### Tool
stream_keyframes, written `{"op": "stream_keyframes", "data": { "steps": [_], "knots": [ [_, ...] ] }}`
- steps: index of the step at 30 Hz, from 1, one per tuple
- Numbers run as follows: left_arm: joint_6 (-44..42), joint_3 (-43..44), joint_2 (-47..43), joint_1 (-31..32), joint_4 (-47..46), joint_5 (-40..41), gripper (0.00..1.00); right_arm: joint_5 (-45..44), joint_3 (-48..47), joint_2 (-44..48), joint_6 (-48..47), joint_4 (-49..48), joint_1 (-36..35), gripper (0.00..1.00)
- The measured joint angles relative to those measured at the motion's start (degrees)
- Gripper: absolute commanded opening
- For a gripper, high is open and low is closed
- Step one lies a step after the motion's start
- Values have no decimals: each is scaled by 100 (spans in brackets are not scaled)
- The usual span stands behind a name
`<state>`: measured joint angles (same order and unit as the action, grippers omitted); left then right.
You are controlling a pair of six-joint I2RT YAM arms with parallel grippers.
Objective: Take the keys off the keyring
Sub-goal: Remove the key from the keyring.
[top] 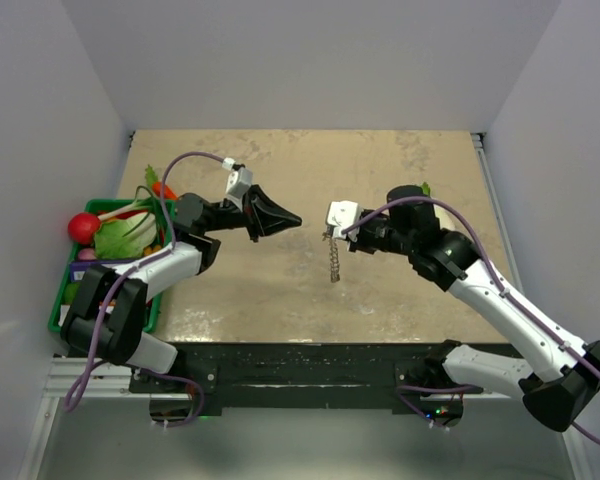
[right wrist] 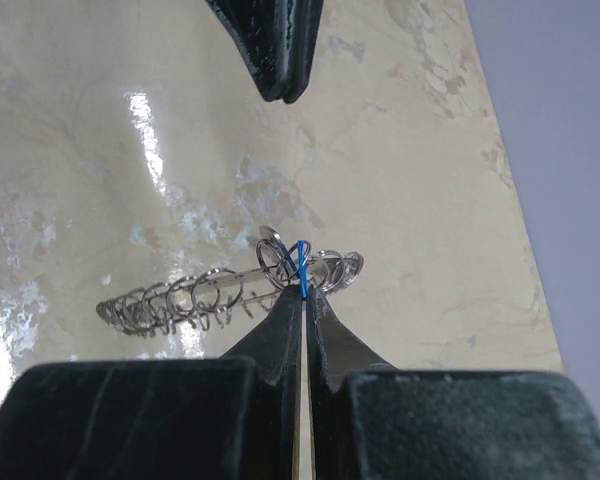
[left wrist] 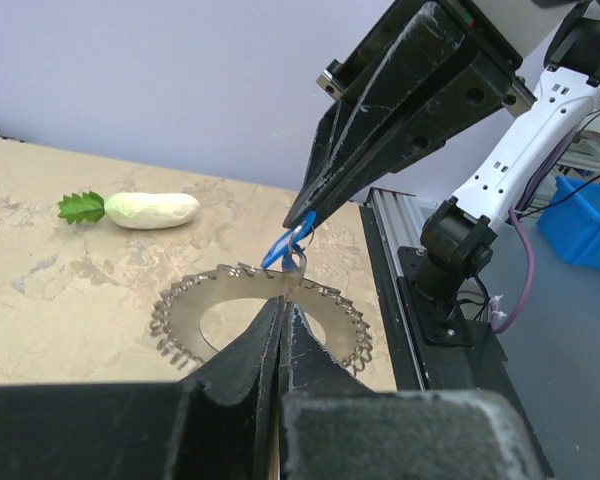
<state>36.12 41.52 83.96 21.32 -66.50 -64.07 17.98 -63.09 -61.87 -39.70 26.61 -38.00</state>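
Note:
My right gripper is shut on the blue head of the small key, which sticks out between its fingertips. The grey coiled keyring hangs from the key above the table; in the right wrist view the keyring stretches away to the left. My left gripper is shut with nothing in it, its tip a short way left of the right gripper and apart from the ring. In the left wrist view the keyring and the key lie just beyond my left gripper.
A green basket of vegetables stands at the table's left edge beside the left arm. A white radish with green leaves lies on the table behind the right arm. A black rail runs along the near edge.

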Motion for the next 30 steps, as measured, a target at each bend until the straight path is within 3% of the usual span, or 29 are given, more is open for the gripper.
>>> {"op": "stream_keyframes", "data": {
  "steps": [3,7,8,13,22,30],
  "knots": [
    [-9,4,0,0,31,13,0,-2,111,48,7,-2,-26,0],
    [-107,26,0,2,177,28,25,-9,118,46,48,-74,-35,0],
    [-125,28,0,11,199,22,28,-11,118,46,70,-103,-35,0],
    [-216,57,0,83,293,-107,30,-87,118,2,243,-317,-35,0],
    [-280,177,2,391,282,-684,42,-214,118,-221,522,-621,-35,0],
    [-431,249,28,535,435,-935,44,-304,118,-251,625,-682,-35,0]
  ]
}}
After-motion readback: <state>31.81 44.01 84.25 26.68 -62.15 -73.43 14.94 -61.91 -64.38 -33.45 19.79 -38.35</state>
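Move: The key and its small split ring, on the blue tag pinched in the right fingers, sit about 6 cm to the right of the closed left fingertips, some 2 cm back and 1 or 2 cm lower. The coil-edged metal disc hangs below them, its middle about 7 cm right of the left hand, 2 cm back and 7 cm lower. From the right hand the key is barely a centimetre to the left and a centimetre down. The key on its split ring stays offered by the right hand, which keeps its pinch on the blue tag and eases about 2 cm forward and slightly left. The left hand opens its empty-looking fingers nearly halfway, then swings back about 4.5 cm and some 2 cm right towards the key and disc, yawing about 13 degrees clockwise. ##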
